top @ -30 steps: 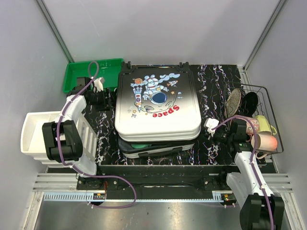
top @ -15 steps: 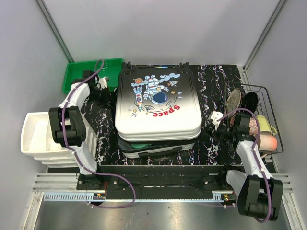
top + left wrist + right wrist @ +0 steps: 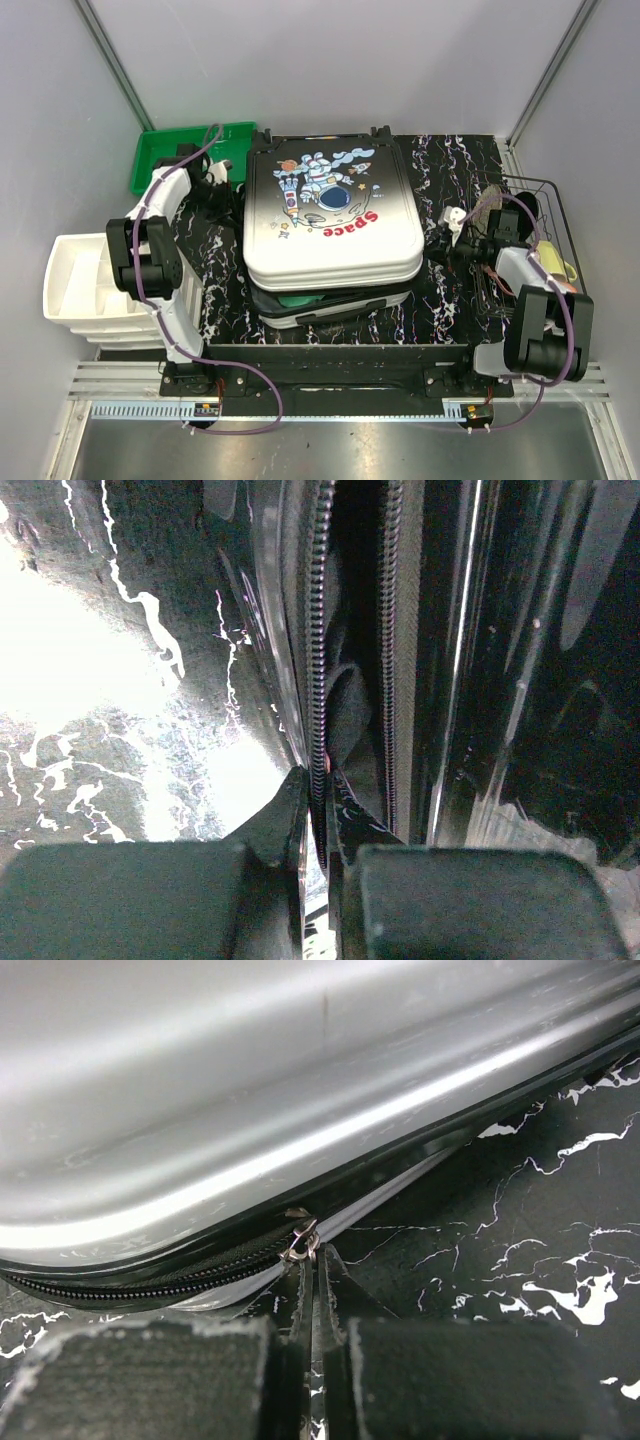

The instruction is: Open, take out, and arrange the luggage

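Observation:
The luggage (image 3: 325,215), white fading to black with an astronaut and "Space" print, lies flat in the middle of the table. Its lid is slightly raised at the front, and something green (image 3: 295,298) shows in the gap. At the luggage's left side, my left gripper (image 3: 230,198) is shut on the lid's zipper edge (image 3: 320,630), with the teeth pinched between the fingers (image 3: 290,815). On the right side, my right gripper (image 3: 438,256) is shut on the metal zipper pull (image 3: 300,1242), just under the grey shell (image 3: 300,1080).
A green plastic bin (image 3: 185,155) stands at the back left, and a white drawer unit (image 3: 80,285) sits left of the left arm. At the right edge, a wire basket (image 3: 553,195) holds plates and cups close behind my right arm.
My left gripper has shut on the luggage's left zipper edge. My right arm has drawn back along the right side, still shut, and the front gap under the lid has widened slightly.

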Controlling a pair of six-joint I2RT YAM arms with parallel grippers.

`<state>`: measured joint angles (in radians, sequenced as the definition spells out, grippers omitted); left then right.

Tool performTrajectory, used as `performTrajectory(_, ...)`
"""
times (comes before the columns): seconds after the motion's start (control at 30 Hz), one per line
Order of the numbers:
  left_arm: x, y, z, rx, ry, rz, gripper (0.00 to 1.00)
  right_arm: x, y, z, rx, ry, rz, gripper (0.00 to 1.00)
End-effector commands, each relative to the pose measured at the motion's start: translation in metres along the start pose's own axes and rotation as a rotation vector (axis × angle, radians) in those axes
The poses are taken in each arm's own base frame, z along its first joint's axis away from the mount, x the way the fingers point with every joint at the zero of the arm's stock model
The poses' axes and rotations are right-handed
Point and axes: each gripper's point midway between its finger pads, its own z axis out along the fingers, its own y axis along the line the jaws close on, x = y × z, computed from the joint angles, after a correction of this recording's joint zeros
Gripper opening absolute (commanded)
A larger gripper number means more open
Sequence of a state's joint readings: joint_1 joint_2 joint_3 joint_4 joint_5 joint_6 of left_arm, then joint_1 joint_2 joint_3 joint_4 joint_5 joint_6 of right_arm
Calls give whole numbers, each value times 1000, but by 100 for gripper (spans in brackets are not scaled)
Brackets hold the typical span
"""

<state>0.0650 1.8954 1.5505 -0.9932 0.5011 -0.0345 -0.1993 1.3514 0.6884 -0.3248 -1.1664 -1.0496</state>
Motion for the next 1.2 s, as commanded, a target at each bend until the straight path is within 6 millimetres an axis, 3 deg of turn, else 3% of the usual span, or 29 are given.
performTrajectory(0.0, -65, 32, 13, -111, -187, 166, 0, -43, -53, -4, 45, -82, -238, 0)
performTrajectory(0.3, -75, 27, 22, -115, -184, 184, 0, -40, -72, 25, -22, -93, -212, 0)
performTrajectory(0.43, -81, 26, 24, -110, -188, 196, 0, -47, -71, 32, -50, -113, -201, 0)
performTrajectory(0.5, -81, 20, 23, -81, -188, 220, 0, -48, -59, 35, -85, -122, -185, 0)
performTrajectory(0.57, -82, 15, 20, -61, -195, 243, 10, -49, -48, 37, -118, -127, -198, 0)
performTrajectory(0.63, -84, 6, 15, -26, -201, 259, 28, -45, -24, 36, -167, -115, -190, 0)
performTrajectory(0.67, -80, 3, 12, -11, -187, 261, 47, -41, -8, 34, -201, -106, -142, 0)
performTrajectory(0.77, -73, 3, 3, -32, -157, 236, 69, -41, 27, 24, -247, -103, -192, 0)
performTrajectory(0.87, -68, 7, -12, -40, -167, 195, 78, -37, 52, 14, -277, -76, -205, 0)
performTrajectory(1.0, -71, 10, -57, -37, -270, 158, 80, -35, 73, 5, -291, -55, -216, 0)
performTrajectory(1.17, -69, 6, -89, -21, -342, 169, 81, -39, 109, 2, -354, -53, -254, 0)
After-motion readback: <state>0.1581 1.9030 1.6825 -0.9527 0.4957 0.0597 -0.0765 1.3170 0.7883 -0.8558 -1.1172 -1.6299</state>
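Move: The right hand has the zip pull between its shut fingers at the suitcase's right side. The suitcase's near right corner is roughly 7 cm back and 4 cm left of it, the lid's middle some 20 cm left and 8 cm ahead, the dish rack about 21 cm right and 3 cm ahead. The left hand still pinches the left-side seam right at its fingertips, with the green tray about 12 cm ahead and 9 cm left. Forward along the right-side seam goes the right hand, about 5 cm with the zip pull gripped, then it reverses and sweeps back about 10 cm and a little left towards the near corner, turning counter-clockwise. The left hand first holds its pinch, easing slightly right, then opens wide, lets go of the seam and moves forward, then left and up, clear of the suitcase. ##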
